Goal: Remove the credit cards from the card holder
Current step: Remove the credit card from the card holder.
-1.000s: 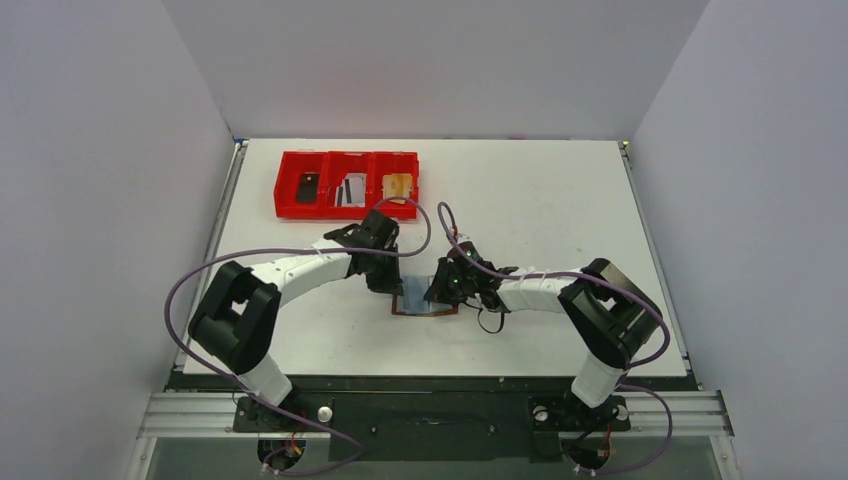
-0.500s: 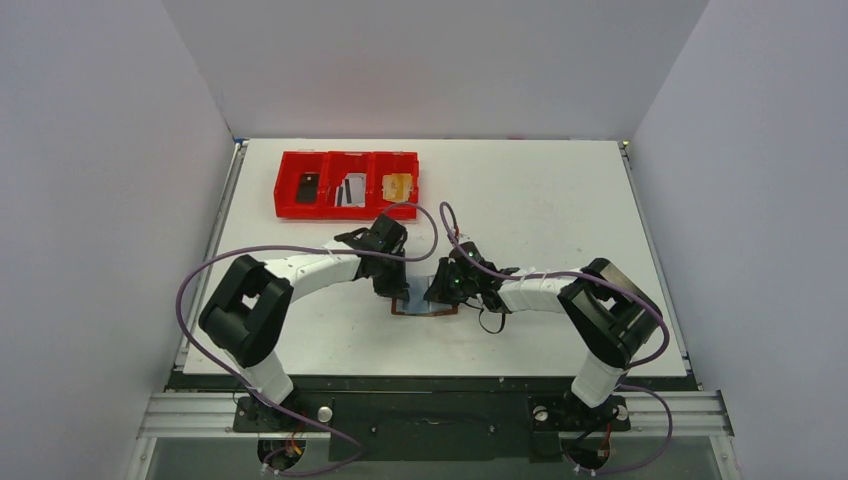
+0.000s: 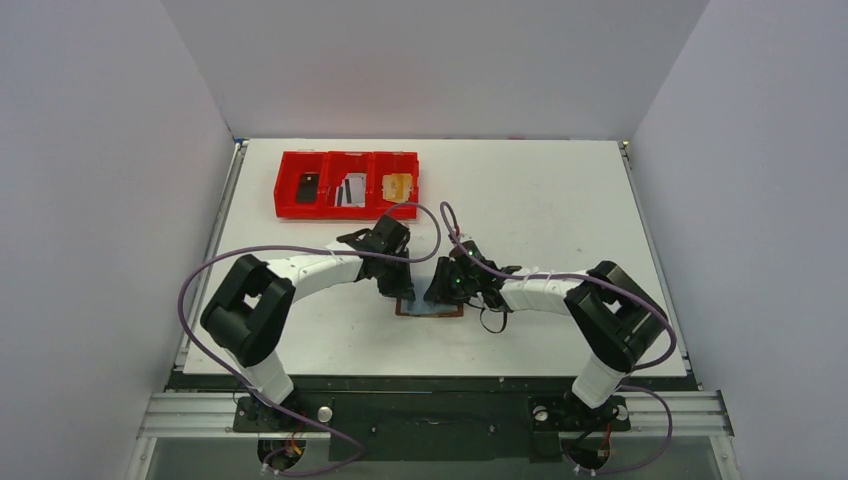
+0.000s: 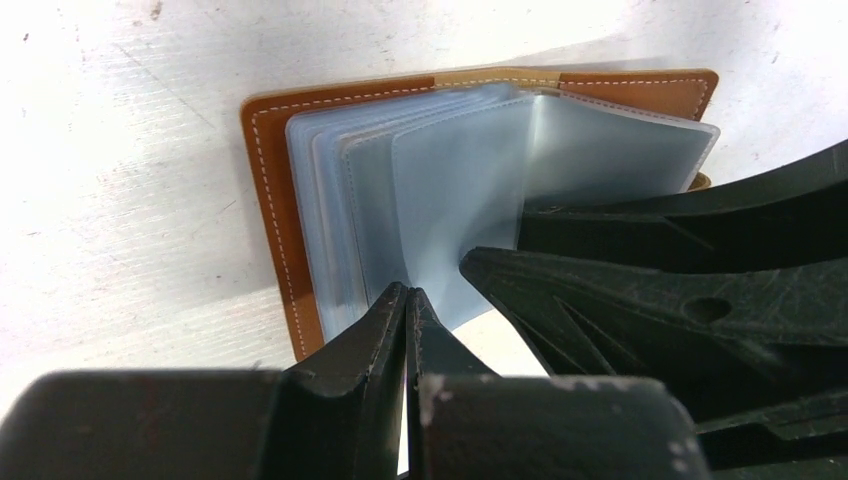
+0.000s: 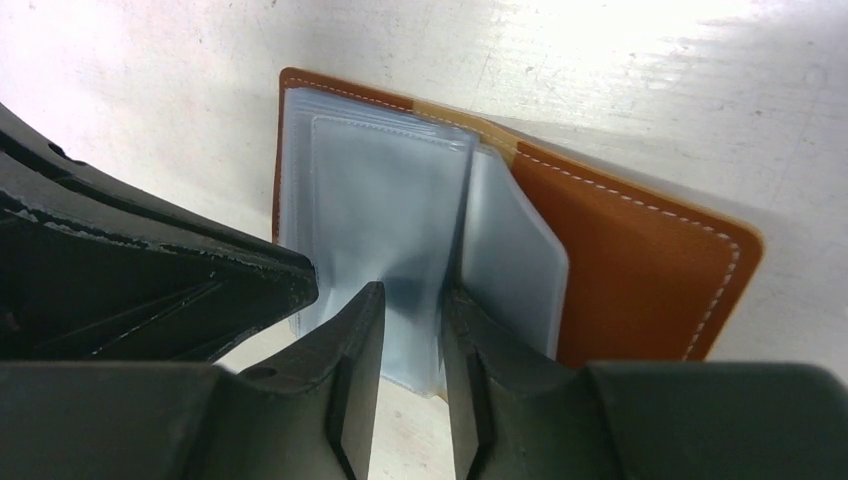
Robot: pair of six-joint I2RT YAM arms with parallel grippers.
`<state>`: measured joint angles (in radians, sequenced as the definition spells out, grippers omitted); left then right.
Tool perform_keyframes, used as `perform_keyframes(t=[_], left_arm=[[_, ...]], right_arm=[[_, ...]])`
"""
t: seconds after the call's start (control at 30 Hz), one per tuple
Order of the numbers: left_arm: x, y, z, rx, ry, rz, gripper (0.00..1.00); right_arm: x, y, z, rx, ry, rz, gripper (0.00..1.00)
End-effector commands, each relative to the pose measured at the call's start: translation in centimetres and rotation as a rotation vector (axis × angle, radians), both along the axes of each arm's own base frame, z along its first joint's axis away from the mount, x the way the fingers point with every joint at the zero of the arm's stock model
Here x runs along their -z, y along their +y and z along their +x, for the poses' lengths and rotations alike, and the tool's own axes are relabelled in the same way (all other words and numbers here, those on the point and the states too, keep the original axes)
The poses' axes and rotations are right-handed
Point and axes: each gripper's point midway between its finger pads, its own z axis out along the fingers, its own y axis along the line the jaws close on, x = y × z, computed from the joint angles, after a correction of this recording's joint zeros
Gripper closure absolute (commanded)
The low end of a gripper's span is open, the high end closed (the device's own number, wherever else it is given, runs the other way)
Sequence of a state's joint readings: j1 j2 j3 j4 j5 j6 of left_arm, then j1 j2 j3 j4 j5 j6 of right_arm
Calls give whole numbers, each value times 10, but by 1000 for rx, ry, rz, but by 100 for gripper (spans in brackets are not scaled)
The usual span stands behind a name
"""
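The card holder point(image 3: 432, 311) lies open on the table between both grippers, brown leather point(image 4: 268, 190) outside with translucent grey-blue sleeves point(image 4: 450, 200) fanned up. My left gripper point(image 4: 408, 292) is shut, its tip at the near edge of the sleeves, nothing visible between the jaws. My right gripper point(image 5: 412, 295) stands open by a narrow gap, its fingertips at the sleeves' near edge, one sleeve edge showing in the gap. I make out no card inside the sleeves. Credit cards point(image 3: 350, 189) lie in the red tray, an orange one point(image 3: 398, 185) beside them.
The red three-compartment tray point(image 3: 346, 155) stands at the back left, a dark item point(image 3: 308, 186) in its left compartment. In the left wrist view the right gripper's black fingers point(image 4: 640, 300) crowd the wallet's right side. Purple cables loop over both arms.
The right gripper's jaws have parted slightly. The left arm has edged toward the wallet, and the wallet has shifted a little to the right.
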<state>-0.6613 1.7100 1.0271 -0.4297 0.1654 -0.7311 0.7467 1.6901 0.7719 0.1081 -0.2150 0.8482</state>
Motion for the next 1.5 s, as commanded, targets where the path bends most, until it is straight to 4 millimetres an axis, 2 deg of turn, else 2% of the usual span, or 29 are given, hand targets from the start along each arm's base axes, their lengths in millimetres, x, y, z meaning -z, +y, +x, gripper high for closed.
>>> perform_keyframes(t=[0.0, 0.23, 0.4, 0.7, 0.9, 1.03, 1.27, 1.47], left_arm=[[-9, -18, 10, 7, -35, -71, 100], [-9, -23, 12, 10, -33, -80, 100], [-8, -28, 12, 20, -32, -93, 100], [-9, -38, 15, 35, -29, -104, 100], [-4, -40, 13, 35, -9, -109, 100], [-3, -45, 13, 36, 1, -128, 100], [-1, -49, 11, 40, 12, -133, 100], [-1, -52, 11, 40, 21, -149, 100]], right_arm=[[-19, -10, 5, 15, -34, -51, 72], [-48, -15, 9, 42, -77, -49, 65], [-52, -20, 9, 50, -85, -86, 63], [-35, -19, 3, 41, -68, -156, 62], [-22, -18, 2, 37, -59, -189, 53], [-14, -19, 0, 38, -57, -213, 51], [-18, -20, 1, 46, -103, -268, 45], [-9, -21, -2, 34, -98, -317, 43]])
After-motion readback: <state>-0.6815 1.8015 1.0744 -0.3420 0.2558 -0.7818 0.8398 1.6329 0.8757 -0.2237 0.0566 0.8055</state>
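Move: The clear leaf curling up just right of the spine is about 3 cm to the right gripper's right and 1 cm ahead, a centimetre below. The card holder's spine is roughly level with that gripper and 1 cm to its right, and the stack of sleeves starts 2 cm to its left and 1 cm ahead. From the left gripper, that leaf lies about 7 cm to the right and 2 cm ahead. Keep the left gripper shut with its tips on the left-hand sleeves and slide it about 3.5 cm to the right, taking the card holder along. Meanwhile open the right gripper from a fifth to just over half as it goes to the right by the spine, lift it about 3 cm, then lower it again over the leaves, turning its fingers some 15 degrees steeper. ##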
